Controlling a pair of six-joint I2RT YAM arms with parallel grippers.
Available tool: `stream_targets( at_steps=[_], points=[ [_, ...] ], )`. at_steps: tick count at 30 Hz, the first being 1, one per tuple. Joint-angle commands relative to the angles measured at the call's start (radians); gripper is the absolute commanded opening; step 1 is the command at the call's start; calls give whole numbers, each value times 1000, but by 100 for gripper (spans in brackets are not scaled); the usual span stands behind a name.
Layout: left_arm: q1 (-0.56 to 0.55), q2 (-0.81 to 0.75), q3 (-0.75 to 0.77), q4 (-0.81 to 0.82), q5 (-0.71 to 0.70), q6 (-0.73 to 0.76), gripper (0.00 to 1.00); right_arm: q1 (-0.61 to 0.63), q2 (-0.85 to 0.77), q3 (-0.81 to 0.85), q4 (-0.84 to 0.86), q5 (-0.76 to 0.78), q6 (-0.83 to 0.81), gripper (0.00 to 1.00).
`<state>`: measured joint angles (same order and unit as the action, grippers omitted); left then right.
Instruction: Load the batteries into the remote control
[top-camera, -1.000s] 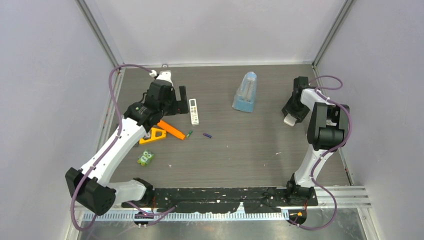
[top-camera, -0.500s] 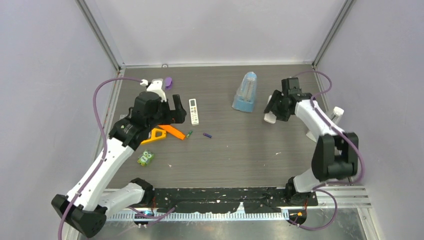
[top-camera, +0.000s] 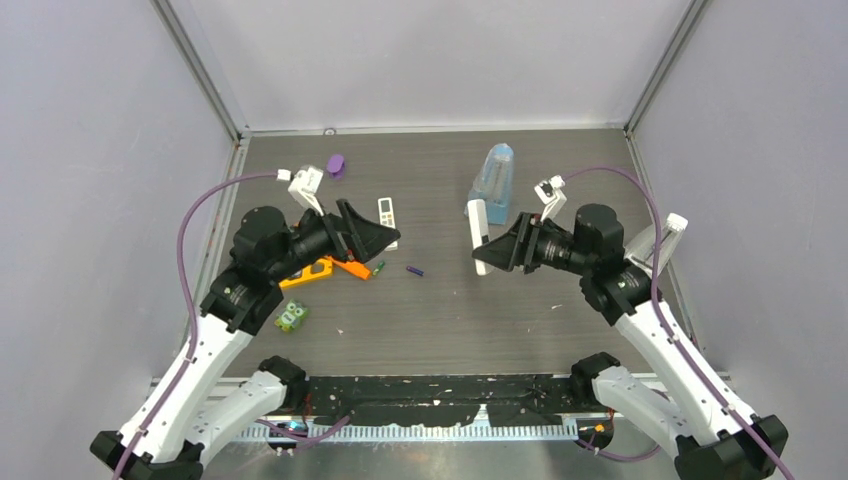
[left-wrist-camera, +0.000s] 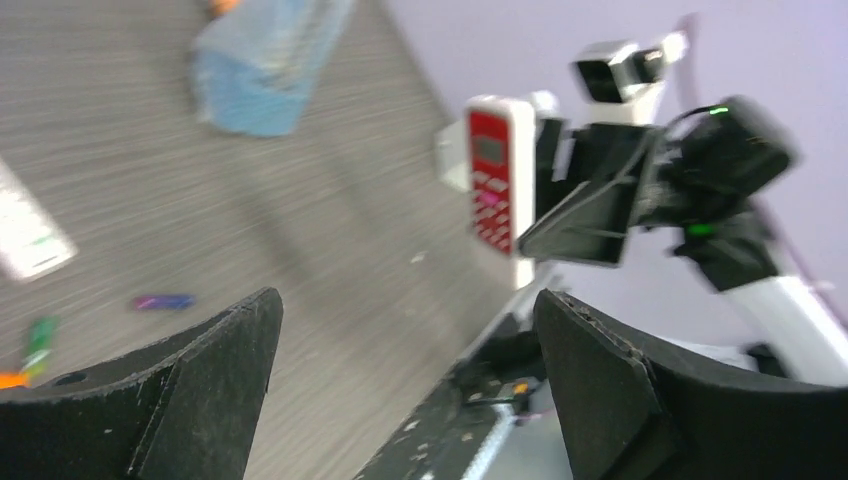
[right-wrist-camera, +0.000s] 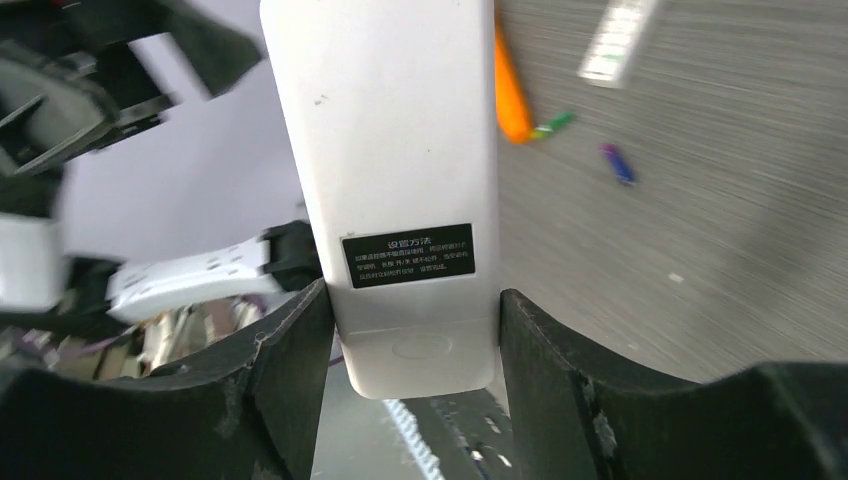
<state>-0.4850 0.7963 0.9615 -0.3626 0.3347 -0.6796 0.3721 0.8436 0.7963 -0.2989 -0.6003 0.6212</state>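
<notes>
My right gripper (top-camera: 492, 246) is shut on the lower end of a white remote control (top-camera: 479, 232), held upright above the table's middle. In the right wrist view its plain white back (right-wrist-camera: 400, 150) with a black label sits between the jaws. In the left wrist view its red button face (left-wrist-camera: 495, 175) shows. Two batteries lie on the table: a green one (top-camera: 378, 267) and a purple one (top-camera: 414, 270), both left of the held remote. My left gripper (top-camera: 385, 236) hangs wide open in the air, empty, pointing right toward the remote.
A second white remote (top-camera: 387, 218) lies flat behind the left gripper. An orange piece (top-camera: 348, 264), a yellow triangle (top-camera: 311, 270) and a green toy (top-camera: 291, 316) lie at the left. A blue container (top-camera: 492, 183) stands at the back, and a purple cap (top-camera: 336, 164) lies at the back left.
The right arm swung from the back right toward the middle with the remote in its jaws. The left arm rose and turned its open gripper to face right.
</notes>
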Motion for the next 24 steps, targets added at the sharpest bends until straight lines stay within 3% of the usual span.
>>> stream_targets(
  at_steps=[1,4,12,14,20,24],
  points=[
    [-9,-17,-79,502,288,-271,98,34,-72,-30,371,-230,197,29],
    [-47,26,-105,732,374,-354,95,62,-70,-13,509,-271,291,32],
    [-179,120,-6,740,312,-311,93,109,27,50,913,-368,583,33],
    [-190,119,-5,776,291,-308,94,115,35,61,931,-370,613,33],
    [-222,140,14,813,279,-299,95,138,41,92,800,-349,509,33],
    [-224,117,22,716,193,-248,95,201,50,238,359,-212,179,33]
  ],
)
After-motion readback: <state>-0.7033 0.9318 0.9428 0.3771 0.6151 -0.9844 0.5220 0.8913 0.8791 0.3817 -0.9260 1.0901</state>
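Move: The right hand already holds the red-faced remote by its lower end. The remote lies about 18 cm to the right of the empty left hand, 2 cm ahead and some 5 cm lower. From the left hand, the purple battery is 4 cm ahead, 6 cm right, and the white remote 14 cm ahead, 1 cm left, both on the table about 32 cm below. From the right hand, the left gripper is about 19 cm left, 1 cm ahead and 6 cm higher. Up and back towards each other go both hands. The right raises the held remote about 15 cm, drawing back 8 and left 5, its left side rolling up while it swings counter-clockwise by nearly 30 degrees. The left, fingers still wide open, rises some 12 cm and comes right and back, turning clockwise with its right side rolling up until it faces the remote without touching it. ##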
